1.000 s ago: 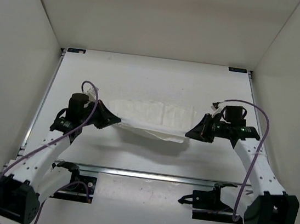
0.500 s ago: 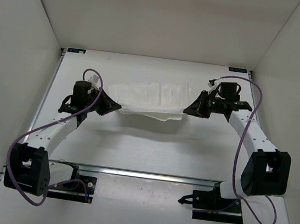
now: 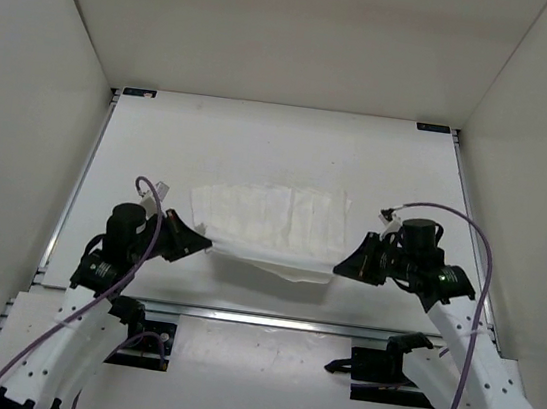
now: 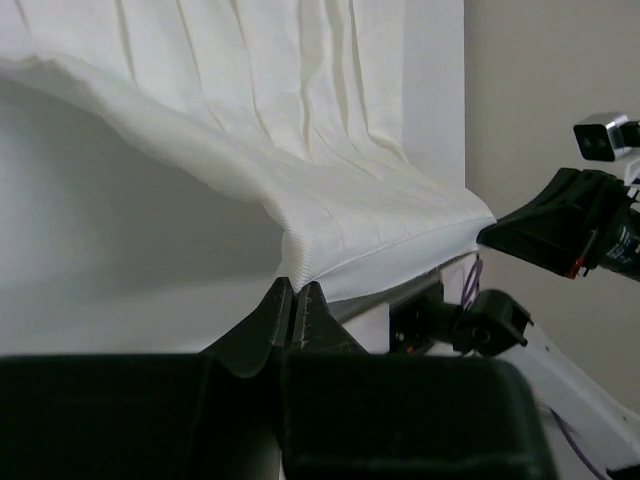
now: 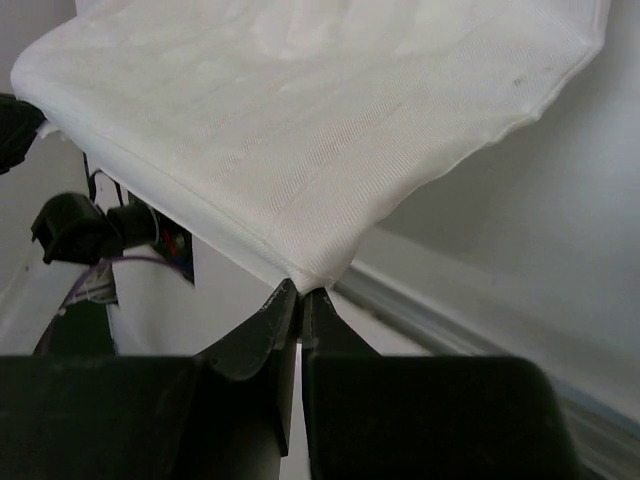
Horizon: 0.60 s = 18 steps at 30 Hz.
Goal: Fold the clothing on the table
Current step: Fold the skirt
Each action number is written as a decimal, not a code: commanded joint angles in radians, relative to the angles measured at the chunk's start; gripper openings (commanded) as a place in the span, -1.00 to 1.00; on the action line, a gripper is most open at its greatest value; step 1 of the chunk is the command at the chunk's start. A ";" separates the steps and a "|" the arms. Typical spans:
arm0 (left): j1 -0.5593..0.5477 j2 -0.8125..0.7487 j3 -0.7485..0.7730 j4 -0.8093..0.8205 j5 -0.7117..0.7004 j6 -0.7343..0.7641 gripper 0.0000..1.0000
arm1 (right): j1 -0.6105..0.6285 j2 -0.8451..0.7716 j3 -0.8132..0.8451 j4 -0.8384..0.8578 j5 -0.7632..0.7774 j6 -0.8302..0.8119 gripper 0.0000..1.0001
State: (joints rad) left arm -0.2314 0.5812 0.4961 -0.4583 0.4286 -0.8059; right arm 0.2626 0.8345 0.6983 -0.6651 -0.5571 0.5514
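Observation:
The clothing point(image 3: 269, 222) is a thin white creased cloth stretched between my two grippers over the table point(image 3: 261, 142). Its near edge is lifted and its far part drapes down toward the table. My left gripper point(image 3: 207, 246) is shut on the near left corner; the left wrist view shows the clothing point(image 4: 330, 200) pinched at the tips of the left gripper point(image 4: 293, 288). My right gripper point(image 3: 338, 269) is shut on the near right corner; in the right wrist view the clothing point(image 5: 300, 120) spreads away from the right gripper point(image 5: 300, 292).
A metal rail point(image 3: 268, 319) crosses the table just in front of the arms' bases. White enclosure walls point(image 3: 21, 131) rise on the left, right and back. Purple cables point(image 3: 483, 262) loop off both arms.
Both grippers have pulled the held near edge back toward the arm bases, after carrying it farther away half a second ago. The cloth now lies more spread out.

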 commanded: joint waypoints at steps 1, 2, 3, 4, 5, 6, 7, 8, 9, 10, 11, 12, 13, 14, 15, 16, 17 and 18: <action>0.014 -0.107 -0.048 -0.181 -0.120 0.004 -1.00 | -0.017 -0.125 -0.048 -0.164 0.079 0.008 -1.00; 0.007 -0.138 -0.053 -0.184 -0.099 -0.010 -1.00 | -0.017 -0.161 -0.036 -0.209 0.069 0.015 -1.00; -0.002 -0.148 -0.056 -0.183 -0.091 -0.041 -1.00 | -0.016 -0.182 -0.025 -0.224 0.071 0.018 -0.99; -0.006 -0.138 -0.051 -0.165 -0.093 -0.055 -1.00 | -0.025 -0.183 0.005 -0.247 0.069 0.015 -0.99; -0.008 -0.124 -0.042 -0.119 -0.099 -0.071 -1.00 | -0.058 -0.161 0.033 -0.245 0.051 -0.001 -1.00; 0.009 -0.082 -0.039 -0.094 -0.093 -0.076 -1.00 | -0.080 -0.135 0.050 -0.234 0.019 -0.014 -0.99; 0.023 -0.019 -0.039 -0.039 -0.080 -0.082 -1.00 | -0.121 -0.082 0.059 -0.194 0.000 -0.045 -1.00; 0.035 0.018 -0.033 0.037 -0.065 -0.075 -1.00 | -0.156 -0.001 0.075 -0.123 -0.053 -0.062 -0.99; 0.056 0.095 -0.034 0.071 -0.060 -0.079 -1.00 | -0.169 0.082 0.079 -0.079 -0.114 -0.058 -1.00; 0.082 0.176 -0.025 0.133 -0.053 -0.087 -1.00 | -0.177 0.127 0.104 0.003 -0.124 -0.061 -1.00; 0.098 0.260 -0.021 0.192 -0.051 -0.084 -1.00 | -0.160 0.232 0.140 0.071 -0.112 -0.054 -1.00; 0.112 0.297 -0.011 0.214 -0.069 -0.079 -1.00 | -0.136 0.352 0.208 0.123 -0.084 -0.062 -0.99; 0.124 0.380 0.019 0.257 -0.079 -0.073 -1.00 | -0.132 0.412 0.246 0.136 -0.070 -0.064 -0.99; 0.135 0.461 0.051 0.297 -0.091 -0.061 -1.00 | -0.123 0.543 0.336 0.160 -0.082 -0.077 -1.00; 0.150 0.501 0.091 0.332 -0.112 -0.056 -1.00 | -0.118 0.663 0.410 0.195 -0.087 -0.080 -0.91; 0.171 0.587 0.116 0.349 -0.117 -0.049 -0.93 | -0.125 0.716 0.447 0.212 -0.073 -0.074 -0.75; 0.182 0.667 0.169 0.393 -0.116 -0.038 -0.62 | -0.134 0.812 0.527 0.235 -0.073 -0.074 -0.40; 0.197 0.704 0.198 0.395 -0.122 -0.026 -0.17 | -0.138 0.883 0.599 0.242 -0.058 -0.082 -0.28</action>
State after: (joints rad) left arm -0.0879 1.1954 0.5945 -0.1963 0.4252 -0.8757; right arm 0.1493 1.5986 1.1538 -0.5545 -0.6811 0.5053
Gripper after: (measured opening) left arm 0.328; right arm 0.321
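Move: Both hands already pinch the skirt's near edge, some 14 cm above the table. The skirt's far hem lies about 15 cm ahead of the left hand and 12 cm to its right, and about 16 cm ahead of the right hand and 16 cm to its left. From the left hand, the right gripper is roughly 27 cm to the right and 2 cm back. Both hands back off 4 cm, then swing the held edge 12–19 cm forward-down over the skirt, fingers opening. ##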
